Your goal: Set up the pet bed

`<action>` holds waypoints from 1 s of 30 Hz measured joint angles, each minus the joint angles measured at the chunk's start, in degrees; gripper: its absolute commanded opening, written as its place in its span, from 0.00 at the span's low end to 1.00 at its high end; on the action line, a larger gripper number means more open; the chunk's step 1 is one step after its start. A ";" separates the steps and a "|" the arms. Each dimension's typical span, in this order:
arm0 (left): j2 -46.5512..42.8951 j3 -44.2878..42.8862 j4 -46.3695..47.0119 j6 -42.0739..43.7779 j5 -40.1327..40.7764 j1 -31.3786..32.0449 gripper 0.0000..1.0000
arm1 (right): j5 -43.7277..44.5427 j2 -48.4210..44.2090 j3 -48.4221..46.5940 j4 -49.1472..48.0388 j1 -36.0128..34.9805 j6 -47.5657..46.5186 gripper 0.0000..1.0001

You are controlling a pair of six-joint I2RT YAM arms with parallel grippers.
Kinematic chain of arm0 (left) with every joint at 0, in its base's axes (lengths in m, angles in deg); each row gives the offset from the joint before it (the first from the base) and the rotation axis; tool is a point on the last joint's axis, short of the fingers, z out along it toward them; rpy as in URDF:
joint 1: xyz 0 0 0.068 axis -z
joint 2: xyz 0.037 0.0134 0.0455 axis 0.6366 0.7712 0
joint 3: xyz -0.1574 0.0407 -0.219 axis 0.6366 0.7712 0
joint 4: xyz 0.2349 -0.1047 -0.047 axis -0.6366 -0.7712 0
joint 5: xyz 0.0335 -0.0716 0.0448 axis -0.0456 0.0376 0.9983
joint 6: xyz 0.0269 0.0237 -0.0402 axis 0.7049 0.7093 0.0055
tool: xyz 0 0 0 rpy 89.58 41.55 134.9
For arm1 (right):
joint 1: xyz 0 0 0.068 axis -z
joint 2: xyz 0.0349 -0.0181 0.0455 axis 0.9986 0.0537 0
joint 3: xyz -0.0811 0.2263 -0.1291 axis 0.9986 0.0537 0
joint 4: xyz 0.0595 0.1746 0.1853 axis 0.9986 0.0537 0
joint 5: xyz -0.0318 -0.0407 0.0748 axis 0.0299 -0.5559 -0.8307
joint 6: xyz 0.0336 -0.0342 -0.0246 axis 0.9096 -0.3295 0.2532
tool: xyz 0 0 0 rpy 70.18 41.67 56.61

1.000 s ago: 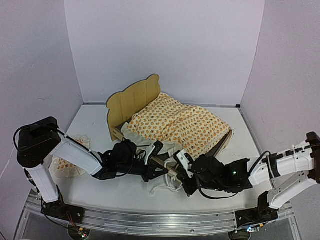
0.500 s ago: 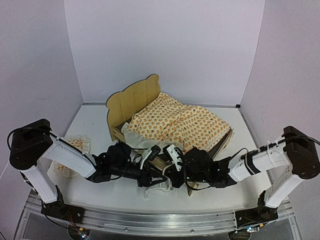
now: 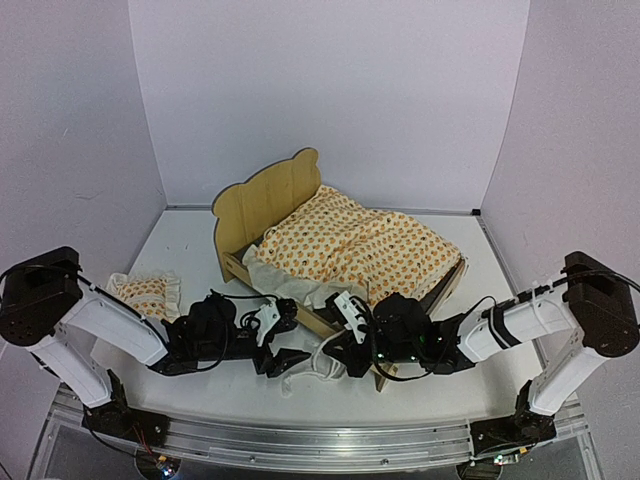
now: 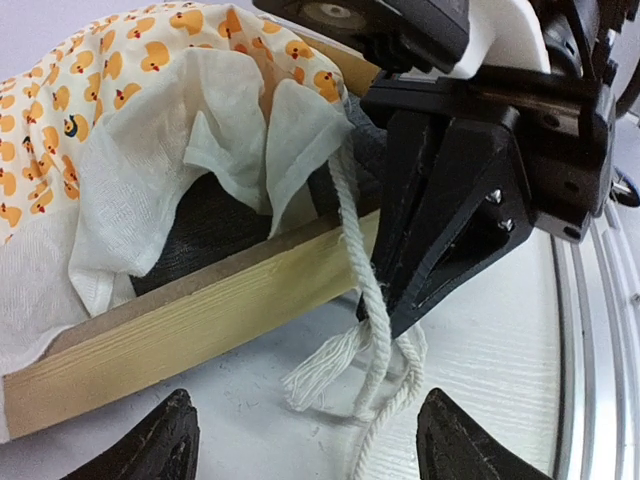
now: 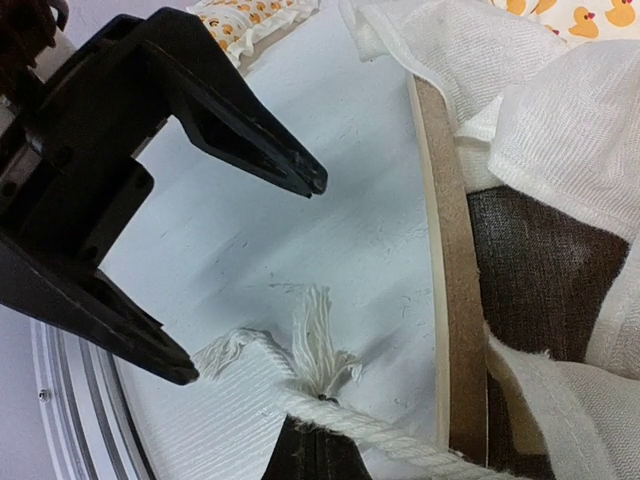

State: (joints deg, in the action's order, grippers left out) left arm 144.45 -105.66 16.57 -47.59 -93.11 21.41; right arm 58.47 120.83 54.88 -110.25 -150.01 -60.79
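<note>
The pet bed's plywood headboard [image 3: 266,204] stands at the back left, and the duck-print cover [image 3: 362,246] lies over the frame. Its side rail [image 4: 190,322] and dark grey base [image 4: 212,222] show under the cover's white gauze edge [image 4: 130,210]. A white cord tie [image 4: 374,300] hangs from the cover's corner down to the table. My right gripper [image 5: 316,448] is shut on this cord [image 5: 350,420] next to the rail [image 5: 445,250]. My left gripper [image 4: 310,452] stands open just short of the cord, nothing between its fingers [image 4: 150,448]; its open fingers [image 5: 260,150] also fill the right wrist view.
A small matching ruffled pillow [image 3: 146,293] lies on the table at the left, behind my left arm. Both grippers [image 3: 288,340] [image 3: 337,350] sit close together at the bed's near corner. Purple walls close in the white table on three sides.
My left gripper has opened, let go of the cord and drawn back to the left. My right gripper moved a little to the left and stays shut on the cord.
</note>
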 measured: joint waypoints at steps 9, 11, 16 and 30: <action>4.42 -7.32 -3.30 12.44 -7.78 -2.23 0.51 | -1.55 0.00 0.00 0.02 0.17 -0.09 0.00; 5.53 -9.20 -4.42 13.81 -9.55 -2.25 0.51 | -1.75 0.00 0.00 0.02 0.17 -0.09 0.00; 6.86 -10.49 -7.30 15.32 -13.20 -2.62 0.52 | -1.84 -0.02 0.00 0.02 0.17 -0.11 0.00; 8.83 -11.37 -13.00 15.67 -22.67 -6.21 0.19 | -2.40 -0.42 0.00 0.02 0.33 -0.31 0.00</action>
State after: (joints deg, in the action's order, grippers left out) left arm 153.28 -117.03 3.57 -31.92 -115.78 15.20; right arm 56.07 120.42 54.88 -110.22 -149.68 -61.10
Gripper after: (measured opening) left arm 0.357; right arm 0.018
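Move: The frayed cord end sticking out of the right gripper's shut fingers lies about 4 cm to the left hand's right, 1 cm back and some 3 cm below. The near bed rail runs about 6 cm ahead of the left hand, 1 cm to its right and 4 cm lower. The slack cord loop hangs 6 cm back, 4 cm right and about 7 cm down. For the right hand, that cord end is only about 2 cm to its left, level fore and aft, 1 cm lower. Bring the open left gripper some 3.5 cm right towards the frayed cord end, rising slightly, then ease it back a little and sink about 3 cm, swinging the fingers roughly 20 degrees clockwise to straddle the end. Narrow the fingers to about half their starting gap around it. Keep the right gripper still, shut on the cord. ##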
